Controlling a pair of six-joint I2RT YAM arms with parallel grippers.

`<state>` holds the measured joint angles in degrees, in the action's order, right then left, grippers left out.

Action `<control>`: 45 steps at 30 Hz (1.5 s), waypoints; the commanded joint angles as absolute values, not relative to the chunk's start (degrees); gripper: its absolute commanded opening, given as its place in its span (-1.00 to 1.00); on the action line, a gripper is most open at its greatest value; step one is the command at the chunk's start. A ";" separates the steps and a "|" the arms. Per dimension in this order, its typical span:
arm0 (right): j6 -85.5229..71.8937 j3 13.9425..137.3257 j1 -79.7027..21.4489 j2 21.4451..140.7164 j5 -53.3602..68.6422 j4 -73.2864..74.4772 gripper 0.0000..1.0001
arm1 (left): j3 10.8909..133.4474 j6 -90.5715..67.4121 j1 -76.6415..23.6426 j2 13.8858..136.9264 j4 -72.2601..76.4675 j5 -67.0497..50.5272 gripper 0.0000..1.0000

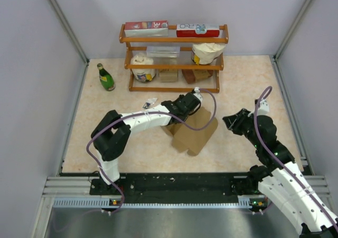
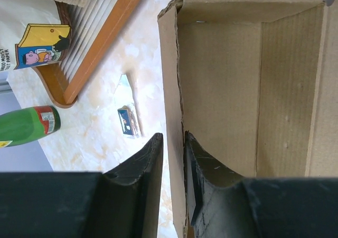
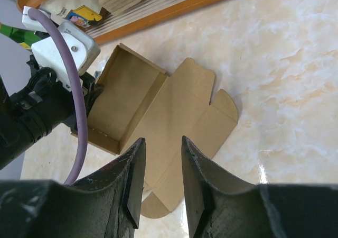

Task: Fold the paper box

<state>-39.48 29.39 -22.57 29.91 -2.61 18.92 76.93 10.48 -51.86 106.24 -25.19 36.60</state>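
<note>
The paper box (image 1: pixel 196 128) lies mid-table as plain brown cardboard, its tray part standing up and its lid flap (image 3: pixel 182 116) with rounded tabs spread flat. My left gripper (image 1: pixel 191 104) straddles the tray's left side wall (image 2: pixel 171 74). One finger is inside against the wall and the other stands just off its outer face, so the jaws are open. My right gripper (image 1: pixel 231 122) hovers to the right of the box, open with nothing between its fingers (image 3: pixel 134 158). In the right wrist view the flat lid shows below them.
A wooden shelf (image 1: pixel 174 66) at the back holds red-and-white cartons (image 1: pixel 146 26), white tubs and small brown blocks. A green bottle (image 1: pixel 105 77) stands to its left. A small wrapper (image 2: pixel 128 119) lies on the table left of the box. Walls close in both sides.
</note>
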 commanded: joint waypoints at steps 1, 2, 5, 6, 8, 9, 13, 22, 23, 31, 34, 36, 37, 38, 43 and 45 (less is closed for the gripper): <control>-38.50 33.13 -21.88 30.23 -1.84 17.49 -0.33 | 76.38 10.28 -50.19 102.57 -23.03 33.85 -0.48; -38.24 33.40 -21.88 30.32 -1.67 17.49 -0.33 | 76.38 10.11 -49.75 102.48 -23.11 32.97 -0.52; -37.97 34.27 -21.88 30.32 -1.32 17.75 -0.33 | 76.20 9.14 -48.26 102.39 -23.29 30.07 -0.69; -37.97 34.54 -21.88 30.50 -1.14 17.84 -0.33 | 76.20 8.88 -47.73 102.31 -23.38 29.19 -0.74; -37.79 34.89 -21.97 30.32 -0.88 18.02 -0.33 | 76.11 8.53 -46.94 102.30 -23.47 27.69 -0.80; -37.79 34.98 -21.89 30.32 -0.88 18.19 -0.33 | 76.11 8.35 -46.67 102.22 -23.64 27.08 -0.82; -37.71 35.33 -21.88 30.41 -0.44 18.46 -0.32 | 76.02 7.21 -45.27 101.95 -24.26 22.95 -0.92; -36.74 36.56 -21.88 30.85 1.67 19.16 -0.31 | 73.74 2.03 -42.98 102.21 -23.82 8.97 -0.96; -36.56 36.82 -21.88 31.02 1.93 19.42 -0.31 | 73.39 1.33 -42.89 102.48 -23.47 7.83 -0.96; -34.98 42.17 -21.88 33.56 2.55 26.70 -0.07 | 70.32 -5.61 -42.36 102.92 -20.66 3.16 -0.98; -34.37 45.43 -21.88 36.82 3.16 32.68 0.11 | 68.04 -8.78 -42.01 102.40 -18.81 4.92 -0.98; -35.24 45.53 -21.88 37.53 3.51 35.14 0.16 | 66.54 -10.45 -41.75 102.22 -18.02 4.83 -0.98; -35.94 45.18 -21.88 37.44 3.60 36.11 0.18 | 66.10 -11.15 -41.75 102.30 -17.67 4.92 -0.97; -36.56 44.74 -21.97 37.27 3.69 36.73 0.20 | 65.48 -11.86 -41.75 102.30 -17.32 4.92 -0.97; -40.33 41.14 -21.88 35.86 7.37 37.01 0.26 | 63.20 -15.20 -41.75 101.43 -15.12 4.48 -0.97; -41.22 40.17 -21.88 35.95 8.61 36.22 0.27 | 62.93 -15.91 -41.84 101.16 -14.85 4.57 -0.97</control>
<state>-38.20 41.85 -22.33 36.69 5.04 35.92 64.82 -12.12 -42.02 102.83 -16.97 5.32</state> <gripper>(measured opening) 0.629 0.033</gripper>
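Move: The box's raised left wall runs between the slightly open left fingers, right at their pads, no more than a centimetre below. The tray's middle lies about 5 cm back, 4 cm right and 5 cm lower; the flat panel beyond the tray is some 9 cm back and 10 cm right, 10 cm down. The white packet lies 10 cm to the hand's left and 5 cm farther out. From the right hand, that wall is roughly 20 cm left, 8 cm ahead and 9 cm lower. Close the left fingers on the box's left wall while easing a little forward and left, then lower the pinched wall about 5 cm and bring it some 5 cm back, rolling the hand's left side down about 30 degrees and tipping the fingers steeper. Raise the right gripper 4 cm clear of the box, then open it wider as it sinks back with its fingers tipping down. ##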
